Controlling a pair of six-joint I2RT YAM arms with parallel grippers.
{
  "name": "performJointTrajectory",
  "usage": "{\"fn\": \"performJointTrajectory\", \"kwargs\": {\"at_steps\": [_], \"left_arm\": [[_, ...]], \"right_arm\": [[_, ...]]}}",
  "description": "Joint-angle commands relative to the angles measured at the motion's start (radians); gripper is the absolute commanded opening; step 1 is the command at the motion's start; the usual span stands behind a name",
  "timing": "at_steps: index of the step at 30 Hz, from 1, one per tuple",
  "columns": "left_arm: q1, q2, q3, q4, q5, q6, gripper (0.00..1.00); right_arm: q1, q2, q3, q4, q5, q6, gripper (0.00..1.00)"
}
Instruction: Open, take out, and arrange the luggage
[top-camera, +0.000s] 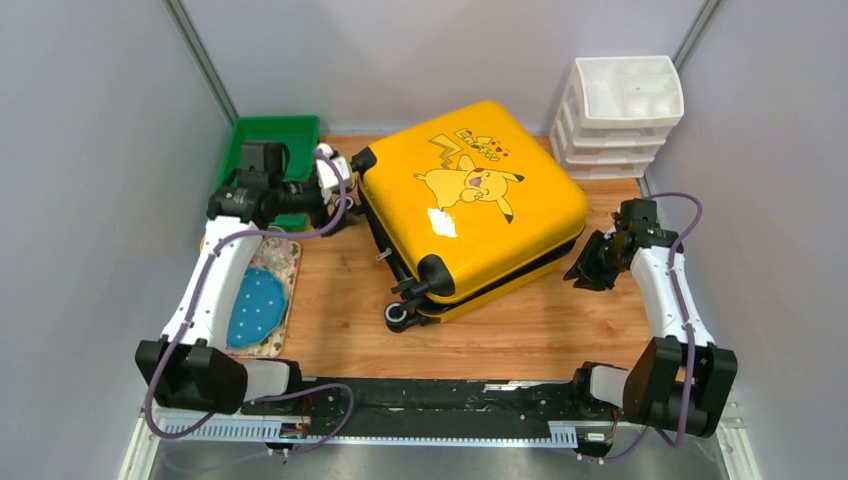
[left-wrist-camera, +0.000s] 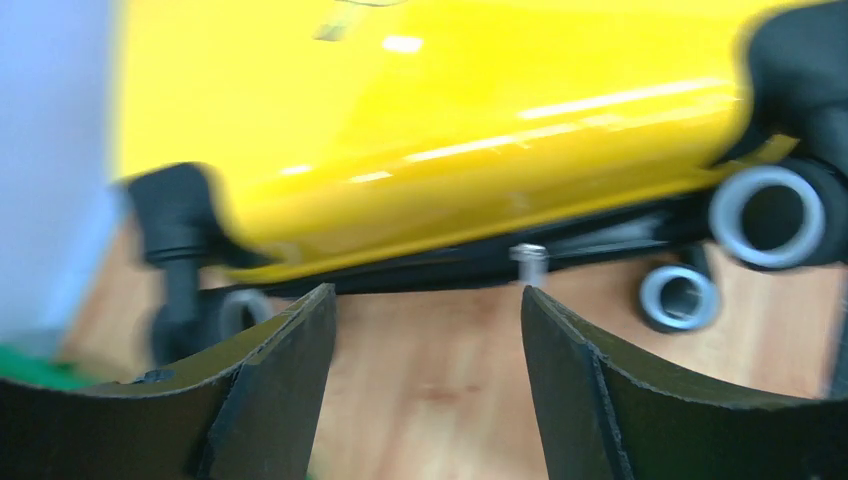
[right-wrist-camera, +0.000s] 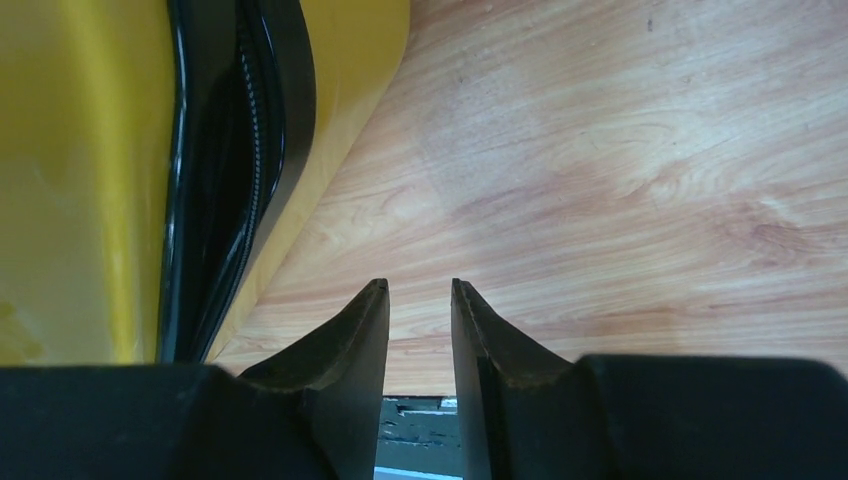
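Note:
The luggage (top-camera: 470, 200) is a yellow hard-shell suitcase with a Pikachu print, lying flat and closed on the wooden table, wheels toward the front left. My left gripper (top-camera: 335, 195) is at its left side, open and empty. In the left wrist view the left gripper (left-wrist-camera: 428, 300) faces the suitcase's side (left-wrist-camera: 450, 120), with the black zipper seam and a metal zipper pull (left-wrist-camera: 530, 262) just beyond the right fingertip. My right gripper (top-camera: 590, 265) hangs by the suitcase's right edge. In the right wrist view the right gripper (right-wrist-camera: 420, 290) is open by a narrow gap and empty, with the zipper seam (right-wrist-camera: 240, 150) to its left.
A green tray (top-camera: 270, 150) stands at the back left behind the left arm. A white drawer unit (top-camera: 620, 115) stands at the back right. A blue dotted plate on a patterned mat (top-camera: 255, 305) lies at the front left. Grey walls close in both sides.

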Motion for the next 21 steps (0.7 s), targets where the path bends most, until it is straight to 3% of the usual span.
{"fn": "performJointTrajectory", "kwargs": {"at_steps": [1,3,10,17,21], "left_arm": [[0.082,0.165,0.225,-0.018,-0.163,0.035,0.78],[0.104,0.288,0.32,-0.076,-0.194,0.11,0.78],[0.124,0.561,0.627,-0.101,-0.224,0.13,0.8],[0.124,0.655,0.652,-0.154,-0.129,0.165,0.8],[0.124,0.635,0.548,-0.118,-0.095,0.161,0.74]], "right_arm": [[0.016,0.023,0.022,0.06,0.033,0.062,0.33],[0.016,0.028,0.002,0.053,0.042,0.062,0.33],[0.064,0.028,-0.05,0.114,0.007,0.071,0.32],[0.138,0.066,-0.068,0.187,0.004,0.105,0.34],[0.182,0.106,-0.058,0.269,-0.001,0.117,0.34]]}}
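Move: The luggage's far upper wheel lies about 19 cm ahead of the left hand, 2 cm to its left and 8 cm below; the far lower wheel is some 12 cm beneath that one. The near upper wheel sits roughly 12 cm back, 13 cm right and 8 cm below this hand, the green tray 26 cm ahead, 20 cm left and 24 cm below. From the right hand, the luggage's right-hand corner is about 10 cm ahead and 4 cm left, level in height. The left hand, fingers already wide and staying so, swings forward about 18 cm and some 6 cm left past the luggage's wheel end, first rising 3 cm, then sinking about 8 cm to bring its fingertips up to the far upper wheel, the wrist turning some 15 degrees, partly counter-clockwise. The right hand eases about 3 cm left and nearly as far down, a little forward, closing in on the luggage's right-hand corner with its fingers kept narrow; no contact can be made out. ##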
